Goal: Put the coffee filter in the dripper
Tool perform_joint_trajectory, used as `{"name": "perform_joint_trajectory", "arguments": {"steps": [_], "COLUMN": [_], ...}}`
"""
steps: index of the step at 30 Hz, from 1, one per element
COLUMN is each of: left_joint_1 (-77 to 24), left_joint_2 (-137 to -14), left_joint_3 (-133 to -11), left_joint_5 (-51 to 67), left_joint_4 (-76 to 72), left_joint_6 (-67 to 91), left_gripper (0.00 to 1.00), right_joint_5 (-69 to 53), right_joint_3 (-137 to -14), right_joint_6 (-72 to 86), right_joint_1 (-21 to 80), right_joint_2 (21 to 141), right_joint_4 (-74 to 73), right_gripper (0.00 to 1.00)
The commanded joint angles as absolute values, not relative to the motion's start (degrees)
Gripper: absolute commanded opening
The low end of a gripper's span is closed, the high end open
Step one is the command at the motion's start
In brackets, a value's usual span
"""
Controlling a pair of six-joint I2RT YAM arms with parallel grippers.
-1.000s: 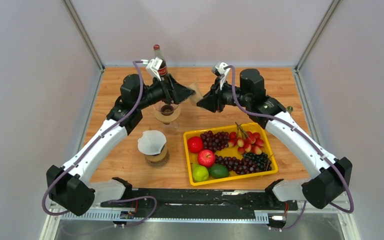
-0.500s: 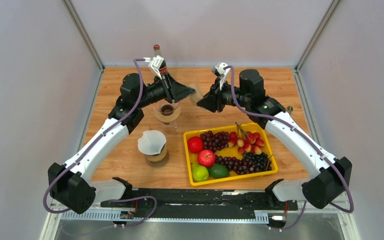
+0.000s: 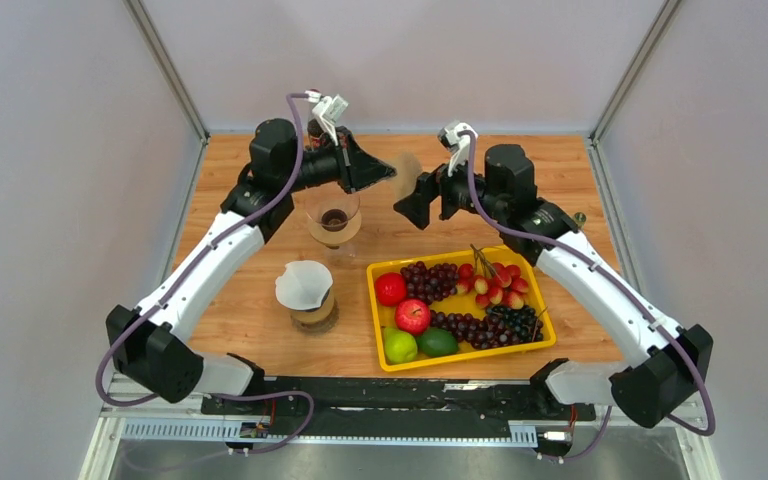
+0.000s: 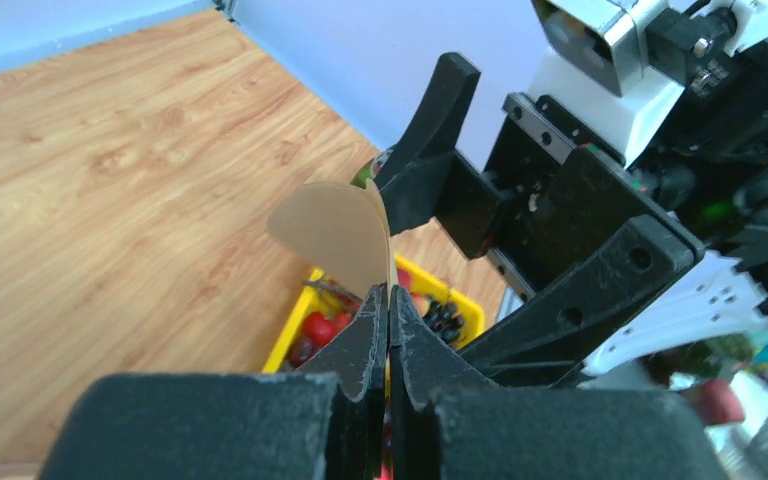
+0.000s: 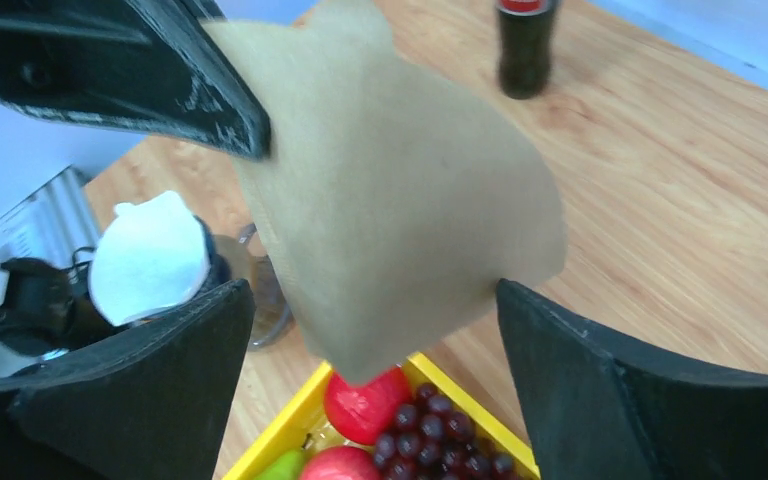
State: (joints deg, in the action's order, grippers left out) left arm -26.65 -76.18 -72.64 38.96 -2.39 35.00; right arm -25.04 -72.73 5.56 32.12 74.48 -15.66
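Observation:
A brown paper coffee filter [image 3: 407,168] hangs in the air above the back of the table, pinched flat at one edge by my left gripper [image 3: 388,174], which is shut on it. The left wrist view shows the filter [image 4: 335,232] rising from the closed left gripper [image 4: 390,300]. My right gripper [image 3: 406,203] stands open just right of the filter. Its fingers spread wide on either side of the filter [image 5: 400,200] without touching it. The glass dripper [image 3: 333,220] stands on the table below my left gripper.
A white paper filter [image 3: 303,284] sits on a wood-collared holder at front left. A yellow tray [image 3: 468,357] of apples, grapes and limes fills the front centre. A cola bottle [image 5: 525,45] stands at the back. Grey walls enclose the table.
My left gripper shut on the brown filter and lifted it slightly back. My right gripper opened, let go of the filter and drew a little to the right.

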Motion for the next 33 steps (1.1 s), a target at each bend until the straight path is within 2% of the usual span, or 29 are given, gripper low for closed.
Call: {"name": "perform_joint_trajectory", "arguments": {"steps": [1,5,9,12,18,33], "left_joint_1": [-27.0,-27.0,-27.6,-27.8,-28.3,-28.7], "left_joint_2": [-81.5,-85.5,-85.8,-85.4,-84.1,-78.2], "left_joint_3": [-82.8,-90.2,-93.7,-94.3,-93.4,-88.2], "left_joint_5": [47.0,55.8,52.2,50.6,51.4,55.8], "left_joint_4": [15.8,32.6,42.7,46.6,51.3,49.4], "left_joint_6": [12.3,-12.9,-30.1,-38.0,-47.7,-52.1], "left_gripper": [0.00,0.00,0.00,0.00,0.00,0.00], "right_joint_5": [-8.9,-1.2,1.7,-2.9,-21.3,-26.5], "right_joint_3": [-70.0,-66.9,-66.4,-66.3,-64.3,-64.2], "right_joint_6": [10.1,10.1,7.5,3.9,-10.0,-15.9], "right_joint_1": [31.6,30.3,29.3,29.3,29.3,29.3], "right_joint_2": [67.9,63.0,58.9,57.2,57.0,64.2], "right_joint_4": [-13.6,-13.6,-13.6,-13.7,-13.7,-15.2], "right_gripper": [1.00,1.00,1.00,1.00,1.00,1.00]}}
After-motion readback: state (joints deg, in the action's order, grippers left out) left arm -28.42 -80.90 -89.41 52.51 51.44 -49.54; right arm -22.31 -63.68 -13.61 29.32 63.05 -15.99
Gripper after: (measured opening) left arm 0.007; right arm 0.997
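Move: The clear dripper for the held brown filter lies about 12 cm left of the left hand, nearly level fore and aft, and 22 cm lower; from the right hand, some 15 cm left, 1 cm ahead and 16 cm down. The dripper with the white filter stands about 17 cm left of the left hand, 15 cm back; the fruit tray is roughly 14 cm right and 12 cm back, the cola bottle 16 cm left and 20 cm ahead. Left keeps the filter, sinks, draws back, twisting some 60 degrees; open right retreats rightward 9 cm, partly returns. ##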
